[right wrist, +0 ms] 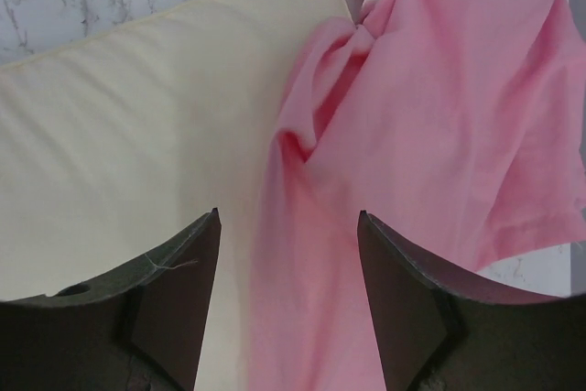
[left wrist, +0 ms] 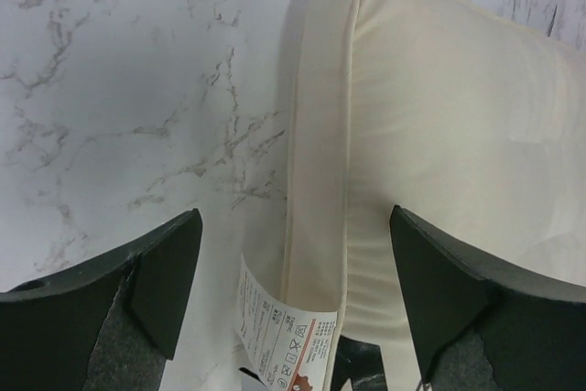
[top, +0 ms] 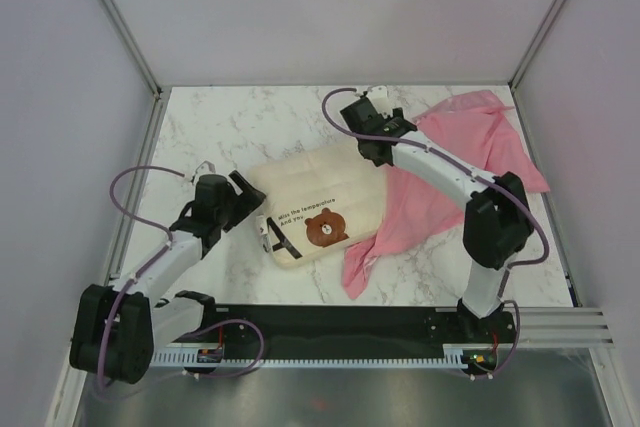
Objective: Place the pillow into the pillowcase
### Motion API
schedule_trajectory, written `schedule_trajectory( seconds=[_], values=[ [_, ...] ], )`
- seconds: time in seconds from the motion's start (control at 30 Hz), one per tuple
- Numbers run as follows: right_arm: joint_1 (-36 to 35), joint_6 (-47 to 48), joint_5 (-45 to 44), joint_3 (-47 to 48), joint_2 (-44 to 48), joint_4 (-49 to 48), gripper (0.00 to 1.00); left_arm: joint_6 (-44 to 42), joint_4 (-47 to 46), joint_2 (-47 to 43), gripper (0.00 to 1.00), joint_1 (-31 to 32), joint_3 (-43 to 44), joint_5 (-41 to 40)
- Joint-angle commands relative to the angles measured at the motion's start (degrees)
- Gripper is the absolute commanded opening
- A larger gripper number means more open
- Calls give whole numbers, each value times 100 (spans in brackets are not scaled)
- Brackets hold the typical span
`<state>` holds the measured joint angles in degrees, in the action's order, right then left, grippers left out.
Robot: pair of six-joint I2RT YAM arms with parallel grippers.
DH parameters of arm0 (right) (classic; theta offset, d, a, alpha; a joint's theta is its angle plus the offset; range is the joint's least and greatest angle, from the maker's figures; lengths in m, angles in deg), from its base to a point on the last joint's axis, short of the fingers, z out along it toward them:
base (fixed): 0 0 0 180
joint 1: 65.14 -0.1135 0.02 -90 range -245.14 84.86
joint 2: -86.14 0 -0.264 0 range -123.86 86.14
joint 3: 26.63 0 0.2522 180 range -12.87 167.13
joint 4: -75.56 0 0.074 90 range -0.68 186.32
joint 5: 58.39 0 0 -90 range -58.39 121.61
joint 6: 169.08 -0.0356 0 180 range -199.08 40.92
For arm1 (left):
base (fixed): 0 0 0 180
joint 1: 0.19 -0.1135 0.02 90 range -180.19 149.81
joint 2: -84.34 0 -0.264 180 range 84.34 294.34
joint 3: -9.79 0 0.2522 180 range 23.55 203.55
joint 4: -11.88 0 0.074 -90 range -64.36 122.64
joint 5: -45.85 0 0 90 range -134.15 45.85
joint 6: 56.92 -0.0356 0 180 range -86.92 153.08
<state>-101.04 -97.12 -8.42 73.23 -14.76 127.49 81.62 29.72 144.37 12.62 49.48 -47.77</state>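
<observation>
The cream quilted pillow (top: pixel 315 202) lies at the table's middle, with its brown bear face (top: pixel 327 229) and dark text facing up. The pink pillowcase (top: pixel 450 167) lies crumpled to its right, its edge against the pillow's right side. My left gripper (top: pixel 250 197) is open at the pillow's left end. In the left wrist view, the gripper (left wrist: pixel 293 263) straddles the pillow's (left wrist: pixel 458 116) piped edge and white care label (left wrist: pixel 284 327). My right gripper (top: pixel 378 152) is open at the pillow's far right corner. In the right wrist view, the gripper (right wrist: pixel 288 254) hangs over the line where the pillowcase (right wrist: pixel 439 135) meets the pillow (right wrist: pixel 137 135), gripping nothing.
The white marble table (top: pixel 230 127) is enclosed by white walls with metal frame posts (top: pixel 120 22). A black rail (top: pixel 330 322) runs along the near edge between the arm bases. The pillowcase reaches the far right corner of the table.
</observation>
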Motion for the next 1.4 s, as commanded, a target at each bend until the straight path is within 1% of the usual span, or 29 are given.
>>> schedule_trajectory(
  seconds=[0.0, 0.07, 0.13, 0.2, 0.27, 0.43, 0.6, 0.73, 0.77, 0.83, 0.87, 0.93, 0.97, 1.0, 1.03, 1.1, 1.17, 1.2, 1.27, 1.37],
  values=[
    [21, 345, -804, 906, -624, 199, 70, -327, -381, 360, 91, -43, 465, 546],
    [144, 494, -1023, 1293, -1149, 234, 70, -336, -555, 640, 91, -60, 570, 599],
    [215, 626, -1295, 1890, -1684, 365, 70, -327, -583, 816, 92, -69, 667, 599],
    [320, 810, -1656, 2416, -2002, 541, 70, -336, -645, 1080, 92, -69, 799, 634],
    [460, 846, -1902, 2691, -2345, 717, 70, -353, -697, 1317, 92, -69, 922, 695],
    [768, 846, -1851, 2552, -2443, 744, 70, -345, -821, 1687, 92, -78, 1036, 783],
    [813, 829, -1649, 2289, -2311, 762, 69, -371, -847, 1767, 91, -78, 1133, 775],
    [865, 759, -1675, 2270, -2294, 946, 59, -432, -830, 1644, 91, -78, 1142, 713],
    [891, 741, -1657, 2270, -2285, 972, 52, -450, -830, 1617, 91, -78, 1151, 705],
    [935, 750, -1613, 2288, -2337, 982, 44, -485, -821, 1565, 90, -78, 1151, 705],
    [953, 750, -1639, 2305, -2364, 982, 30, -503, -821, 1538, 90, -78, 1151, 696],
    [971, 767, -1709, 2419, -2469, 982, 17, -546, -821, 1547, 90, -78, 1177, 731],
    [997, 750, -1753, 2481, -2513, 973, 5, -573, -821, 1590, 89, -78, 1221, 800],
    [1006, 750, -1762, 2664, -2557, 947, 2, -608, -829, 1626, 89, -78, 1256, 853],
    [1032, 784, -1736, 2753, -2670, 877, 0, -713, -847, 1678, 88, -78, 1300, 950],
    [1041, 994, -1544, 3024, -2837, 527, 0, -792, -847, 1958, 88, -78, 1502, 1187],
    [1041, 1101, -1534, 3280, -2987, 350, 0, -924, -821, 2248, 88, -87, 1783, 1389],
    [1041, 1153, -1569, 3525, -3171, 218, 0, -968, -682, 2581, 88, -78, 1888, 1364],
    [1059, 1329, -1622, 3763, -3339, 103, 0, -1100, -601, 2899, 88, -113, 2152, 1214],
    [1050, 1548, -1447, 3949, -3541, -169, 0, -1144, -601, 3549, 89, -192, 2485, 1432]
  ],
)
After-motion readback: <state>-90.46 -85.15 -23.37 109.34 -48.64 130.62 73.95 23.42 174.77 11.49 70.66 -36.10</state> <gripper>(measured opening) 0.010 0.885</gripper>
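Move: The pillowcase's rim, bunched at the pillow's far right corner, lies about 8 cm ahead of the right hand, 7 cm to its right and 4 cm below. From that hand the pillow's middle is some 12 cm back and 15 cm left, and the pillowcase's bulk about 7 cm back and 12 cm right, both lower. From the left hand, the pillow's far left corner is about 9 cm ahead, 3 cm right and slightly below; the white label is roughly 8 cm back and 4 cm right. Right hand goes forward-right, shuts on the pillowcase rim, pulls 6 cm forward; open left hand advances 9 cm. ##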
